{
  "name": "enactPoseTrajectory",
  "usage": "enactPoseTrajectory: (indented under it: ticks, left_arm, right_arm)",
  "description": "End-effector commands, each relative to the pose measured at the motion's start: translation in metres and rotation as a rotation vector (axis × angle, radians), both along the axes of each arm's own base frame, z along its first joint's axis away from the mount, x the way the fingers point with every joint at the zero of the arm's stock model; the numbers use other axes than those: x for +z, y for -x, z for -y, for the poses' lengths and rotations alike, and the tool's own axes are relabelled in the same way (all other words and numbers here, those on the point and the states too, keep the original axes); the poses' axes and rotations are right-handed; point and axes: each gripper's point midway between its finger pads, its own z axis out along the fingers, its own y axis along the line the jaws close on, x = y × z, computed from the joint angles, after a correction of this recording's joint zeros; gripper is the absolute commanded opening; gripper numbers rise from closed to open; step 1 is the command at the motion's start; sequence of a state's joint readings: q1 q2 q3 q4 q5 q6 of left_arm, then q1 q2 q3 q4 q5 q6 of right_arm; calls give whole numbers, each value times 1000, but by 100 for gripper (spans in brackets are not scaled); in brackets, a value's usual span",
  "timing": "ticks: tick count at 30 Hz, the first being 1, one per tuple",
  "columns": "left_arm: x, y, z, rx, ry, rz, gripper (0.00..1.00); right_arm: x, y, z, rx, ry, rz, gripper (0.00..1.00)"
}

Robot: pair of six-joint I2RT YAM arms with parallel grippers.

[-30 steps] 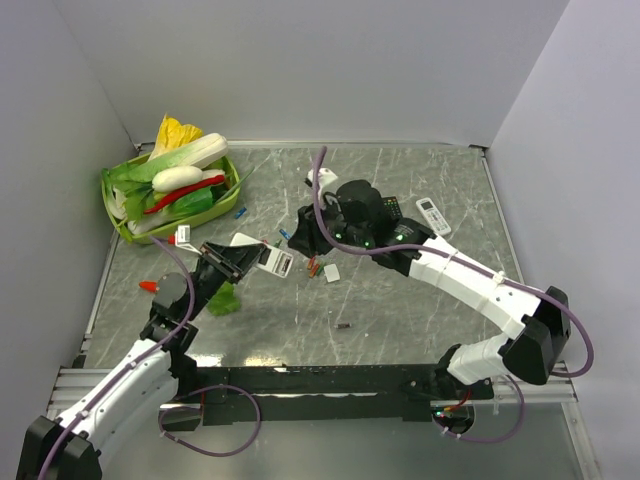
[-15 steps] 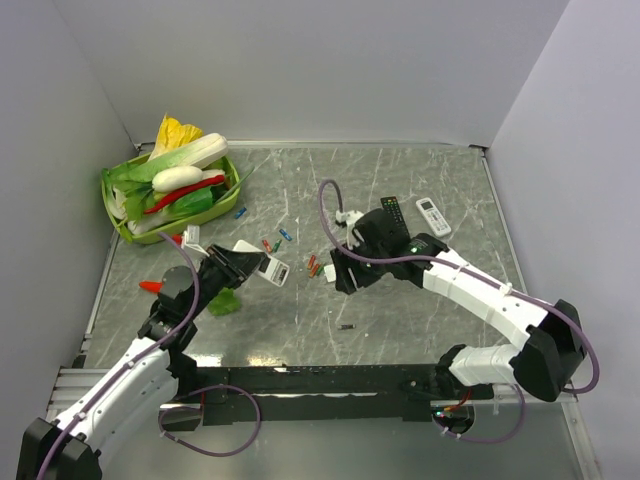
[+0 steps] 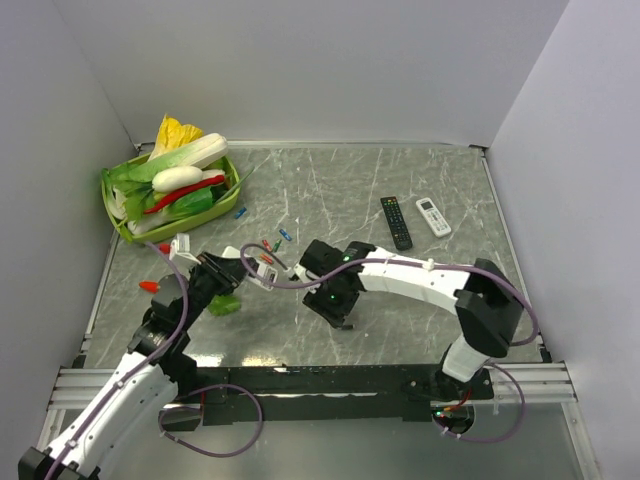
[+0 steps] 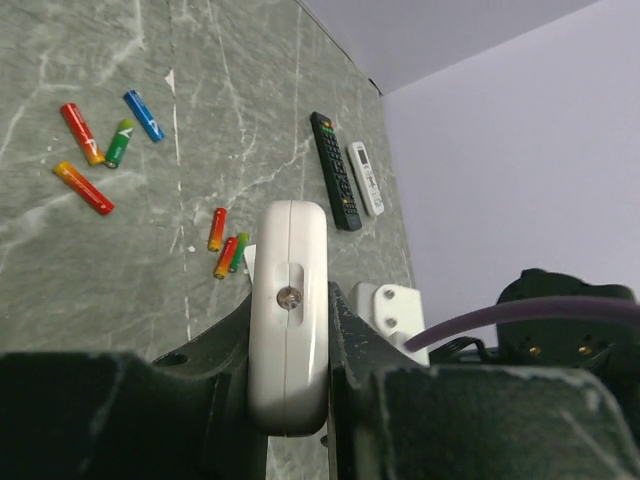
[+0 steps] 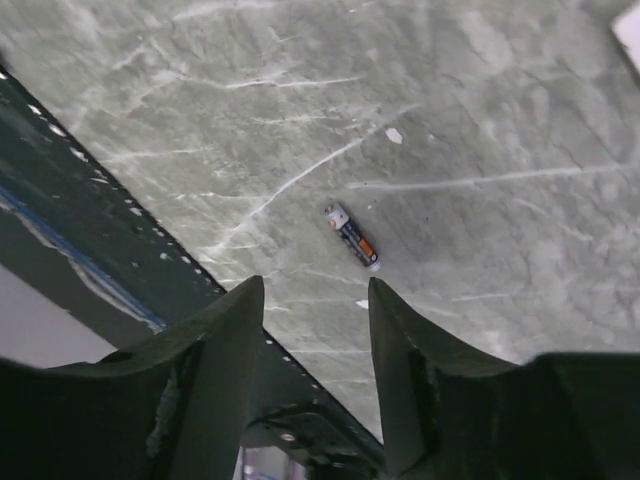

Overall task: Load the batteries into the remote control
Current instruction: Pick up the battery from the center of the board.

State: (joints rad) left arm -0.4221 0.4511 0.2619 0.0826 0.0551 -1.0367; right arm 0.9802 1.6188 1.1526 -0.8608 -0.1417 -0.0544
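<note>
The remote control stands edge-on, white, clamped between my left gripper's black fingers; from above the remote control hangs over the table left of centre, the left gripper shut on it. Several coloured batteries lie loose on the marbled table, a group of three nearer the remote. A dark battery with an orange band lies just ahead of my right gripper, which is open and empty, pointing down near the front edge. More batteries lie mid-table.
A green basket of vegetables stands at the back left. A long black remote and a white remote lie at the back right. An orange carrot and green leaf lie by the left arm. The table's dark front rail is close.
The right arm has swung from the table's middle toward the front edge and come down over the dark battery. The left gripper, still holding the remote, has shifted slightly left and nearer.
</note>
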Motion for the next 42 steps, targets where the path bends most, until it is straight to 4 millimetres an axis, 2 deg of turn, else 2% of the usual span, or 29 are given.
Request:
enactPoseTrajectory:
  ticks: [1, 3, 10, 26, 30, 31, 34, 38, 42]
  left_arm:
    - [19, -2, -18, 86, -41, 33, 2]
    - [20, 0, -23, 103, -58, 37, 2]
    - [24, 1, -30, 129, -87, 45, 2]
    - [21, -1, -26, 112, -85, 40, 2]
    - [21, -1, -25, 112, -83, 39, 2]
    - [21, -1, -25, 111, -83, 41, 2]
    - [22, -1, -25, 111, -80, 41, 2]
    - [24, -1, -23, 104, -68, 52, 2]
    - [28, 0, -21, 92, -59, 68, 2]
  right_arm:
    - [-2, -6, 3, 102, 91, 35, 49]
    - [-10, -4, 2, 128, 116, 16, 44]
    - [-33, 1, 1, 185, 181, -14, 40]
    - [-65, 3, 9, 223, 296, -8, 29]
    - [-65, 4, 12, 223, 298, -1, 28]
    - [-64, 4, 12, 223, 291, 3, 18]
    - [-62, 1, 7, 208, 260, 21, 8]
    - [-56, -1, -2, 194, 220, 36, 2]
    - [-36, -11, -14, 138, 119, 66, 0]
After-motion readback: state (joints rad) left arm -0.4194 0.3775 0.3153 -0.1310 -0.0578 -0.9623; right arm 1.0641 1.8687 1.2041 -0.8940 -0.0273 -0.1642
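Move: The battery on the middle of the board lies almost straight below the right hand, about 6 cm down and 1 cm back and to its right. From that hand the white piece is some 15 cm ahead and 2 cm left, the nearest loose batteries about 19 cm ahead and 8 cm left, all on the table. From the left hand the battery is about 8 cm back, 21 cm right and 18 cm below. The battery gets pinched between the right fingertips: the hand sinks about 6 cm onto it, swinging some 15 degrees until the fingers point straight down and turning slightly counter-clockwise. The fingers narrow on the way down, then close on the battery once the hand has stopped at the table. The left hand, still holding the white remote, eases 2 to 3 cm left and slightly down. ##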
